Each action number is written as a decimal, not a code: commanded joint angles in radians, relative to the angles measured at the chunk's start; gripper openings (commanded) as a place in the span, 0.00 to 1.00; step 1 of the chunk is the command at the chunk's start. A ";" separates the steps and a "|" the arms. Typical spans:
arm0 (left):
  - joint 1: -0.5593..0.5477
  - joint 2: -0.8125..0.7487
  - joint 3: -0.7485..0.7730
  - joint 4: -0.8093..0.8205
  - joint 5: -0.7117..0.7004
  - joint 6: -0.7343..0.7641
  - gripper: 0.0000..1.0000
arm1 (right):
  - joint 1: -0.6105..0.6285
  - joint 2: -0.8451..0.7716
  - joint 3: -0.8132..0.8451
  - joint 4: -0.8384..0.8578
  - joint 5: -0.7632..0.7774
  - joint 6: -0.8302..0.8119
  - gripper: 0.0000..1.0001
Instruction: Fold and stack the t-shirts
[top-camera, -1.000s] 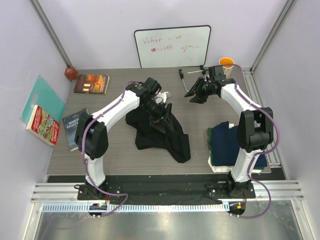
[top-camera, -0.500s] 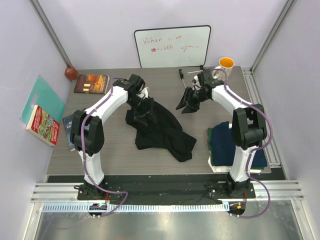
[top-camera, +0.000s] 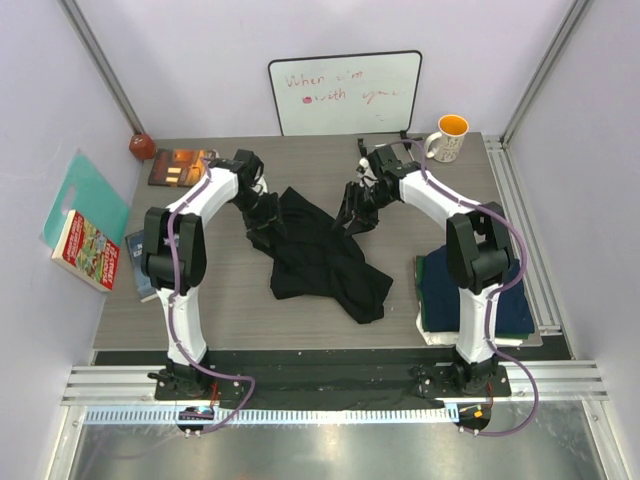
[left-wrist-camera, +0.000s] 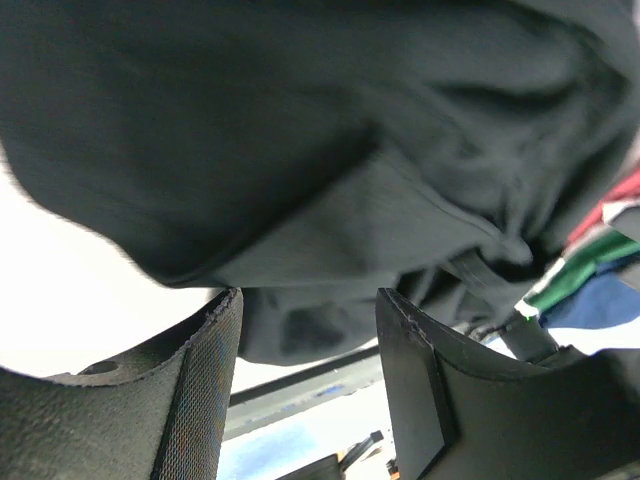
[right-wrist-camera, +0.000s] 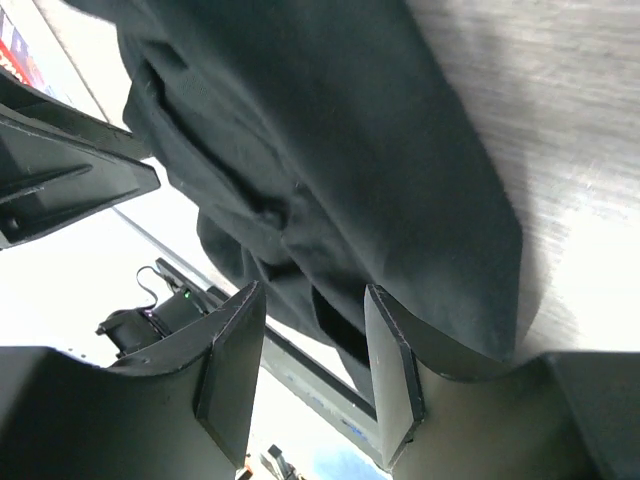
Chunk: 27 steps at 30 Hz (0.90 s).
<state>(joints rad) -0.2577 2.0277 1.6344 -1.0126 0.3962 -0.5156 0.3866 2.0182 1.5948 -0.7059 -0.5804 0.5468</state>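
A large black t-shirt (top-camera: 322, 258) lies crumpled mid-table. My left gripper (top-camera: 262, 213) sits at its upper left edge. In the left wrist view that gripper (left-wrist-camera: 308, 300) is open, and the black cloth (left-wrist-camera: 300, 150) bulges just beyond the fingertips with nothing pinched between them. My right gripper (top-camera: 352, 213) has come to the shirt's upper right edge. It (right-wrist-camera: 313, 292) is open too, with the dark cloth (right-wrist-camera: 330, 150) ahead of it and against its right finger (right-wrist-camera: 392, 350). A stack of folded t-shirts (top-camera: 470, 288), navy on top, rests at the right; the same stack (left-wrist-camera: 585, 285) shows in the left wrist view.
A whiteboard (top-camera: 345, 93) leans on the back wall, with an orange mug (top-camera: 450, 138) to its right. Books lie at the back left (top-camera: 183, 167) and at the left edge (top-camera: 150, 257). Off the table's left side are a red book (top-camera: 85, 250) and a teal board (top-camera: 88, 195).
The left gripper swept from over the shirt's middle back and left to its upper left edge. The right arm swung from the back right in to the shirt's upper right edge.
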 joint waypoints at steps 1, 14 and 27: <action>0.018 -0.004 0.041 0.009 -0.031 0.012 0.57 | 0.008 0.020 0.077 -0.020 -0.002 -0.018 0.50; 0.048 0.068 0.093 0.011 -0.053 0.011 0.57 | 0.041 0.082 0.146 -0.041 -0.022 -0.013 0.50; 0.113 0.074 0.134 -0.044 -0.048 0.026 0.57 | 0.060 0.116 0.160 -0.012 -0.033 0.007 0.50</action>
<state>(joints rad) -0.1596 2.1124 1.7332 -1.0317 0.3386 -0.5117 0.4305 2.1220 1.7077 -0.7372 -0.5900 0.5373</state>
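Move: The left hand hovers over the black t-shirt's left end, whose middle lies about 4 cm left, 1 cm ahead and 7 cm below; the shirt's far corner is about 12 cm ahead and 5 cm to the right, the orange book some 18 cm ahead and 26 cm left. From the right hand, the t-shirt's middle lies roughly 7 cm back, 6 cm left and 9 cm down, and the folded stack 16 cm back and 28 cm right. Neither hand clearly touches the cloth. The left hand eases outward over the t-shirt's left end, about 5 cm left and forward in equal parts, sinking a little and turning slightly counter-clockwise. Meanwhile the right hand edges forward, then left over the shirt's far-right side, some 2 to 3 cm in all, sinking slightly. Both grippers stay half open. ##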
